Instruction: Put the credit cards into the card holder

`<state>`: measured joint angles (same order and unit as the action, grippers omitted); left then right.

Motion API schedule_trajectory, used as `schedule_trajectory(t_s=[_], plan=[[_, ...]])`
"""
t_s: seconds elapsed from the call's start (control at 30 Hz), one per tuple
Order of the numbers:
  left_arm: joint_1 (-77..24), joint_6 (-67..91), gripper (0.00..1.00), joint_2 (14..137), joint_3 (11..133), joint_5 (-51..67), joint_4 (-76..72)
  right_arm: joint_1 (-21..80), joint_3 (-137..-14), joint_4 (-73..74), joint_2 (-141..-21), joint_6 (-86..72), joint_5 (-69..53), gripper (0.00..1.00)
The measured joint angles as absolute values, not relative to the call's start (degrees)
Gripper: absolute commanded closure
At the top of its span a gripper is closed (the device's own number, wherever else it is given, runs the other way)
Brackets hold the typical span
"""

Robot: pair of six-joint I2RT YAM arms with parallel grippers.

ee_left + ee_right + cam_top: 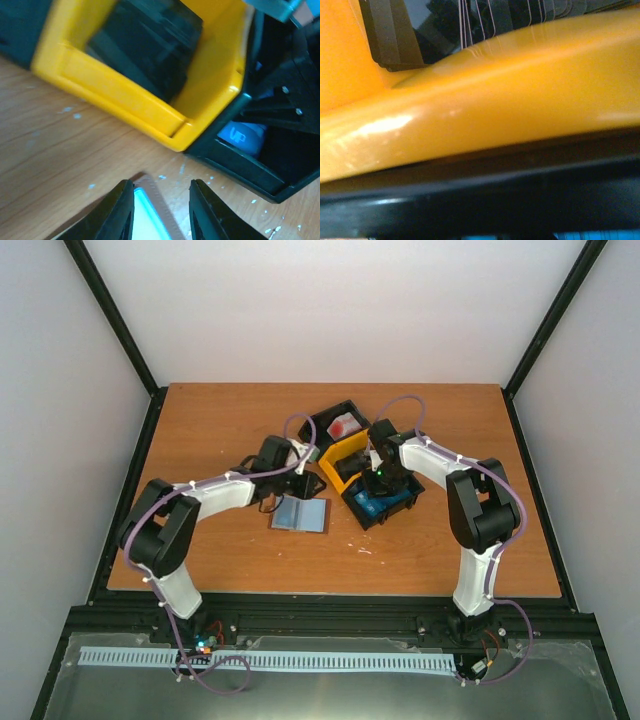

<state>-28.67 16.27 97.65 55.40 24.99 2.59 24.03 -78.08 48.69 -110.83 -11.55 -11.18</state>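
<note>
The card holder (pixel 301 513) lies open on the table, pale blue-grey inside with a brown rim. My left gripper (pixel 305 483) hovers at its far edge. In the left wrist view the jaws (pixel 161 186) stand apart, with the holder's brown corner (pixel 157 205) between them and clear of the right finger. Blue credit cards (pixel 386 503) sit in the tray's near black compartment, one of them marked "UP" (pixel 242 137). Dark cards (pixel 415 30) are stacked in the yellow compartment (pixel 340 452). My right gripper (pixel 377 480) reaches down into the tray over the blue cards, and its fingers are hidden.
The black-and-yellow tray (pixel 325 422) sits mid-table, and its far black compartment holds a red-and-white item (pixel 343 426). In the right wrist view the tray's yellow wall (pixel 495 110) fills the frame at very close range. Black frame rails border the table.
</note>
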Motion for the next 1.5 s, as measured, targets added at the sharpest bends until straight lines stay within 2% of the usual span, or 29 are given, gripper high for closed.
schedule_trajectory(t_s=[0.5, 0.7, 1.5], plan=[[-36.05, 16.01, 0.68, 104.51, 55.57, 24.82, -4.93, 24.01, -77.95, 48.38, -110.83, -11.33, -12.45, 0.81], [-36.12, 16.03, 0.65, 106.78, 55.57, 24.47, -5.15, 23.99, -77.95, 48.14, -110.83, -11.33, -14.04, 0.82], [-35.99, 16.03, 0.66, 108.75, 57.82, 25.28, -4.95, 22.74, -77.95, 48.47, -110.72, -10.90, -19.35, 0.86]])
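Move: The near corner where the yellow bin joins the black blue-card bin lies about 3 cm back, 6 right and 6 below the left hand. From that hand, the yellow bin's middle is some 6 cm ahead and 7 right, and the open card holder 6 back and 5 left, 9 below. The blue cards lie roughly 3 cm back, 2 left and 1 below the right hand, already down in their bin. The joined bins' near corner is approached by the left hand, which goes right and a little back, then down about 5 cm, ending with its part-open fingers right at the black wall, seeming to touch it, and staying there. The right hand, still inside the blue-card bin, creeps about 1.5 cm left and rolls some 5 to 10 degrees, its left side rising, fingers barely narrowing around the blue card. ##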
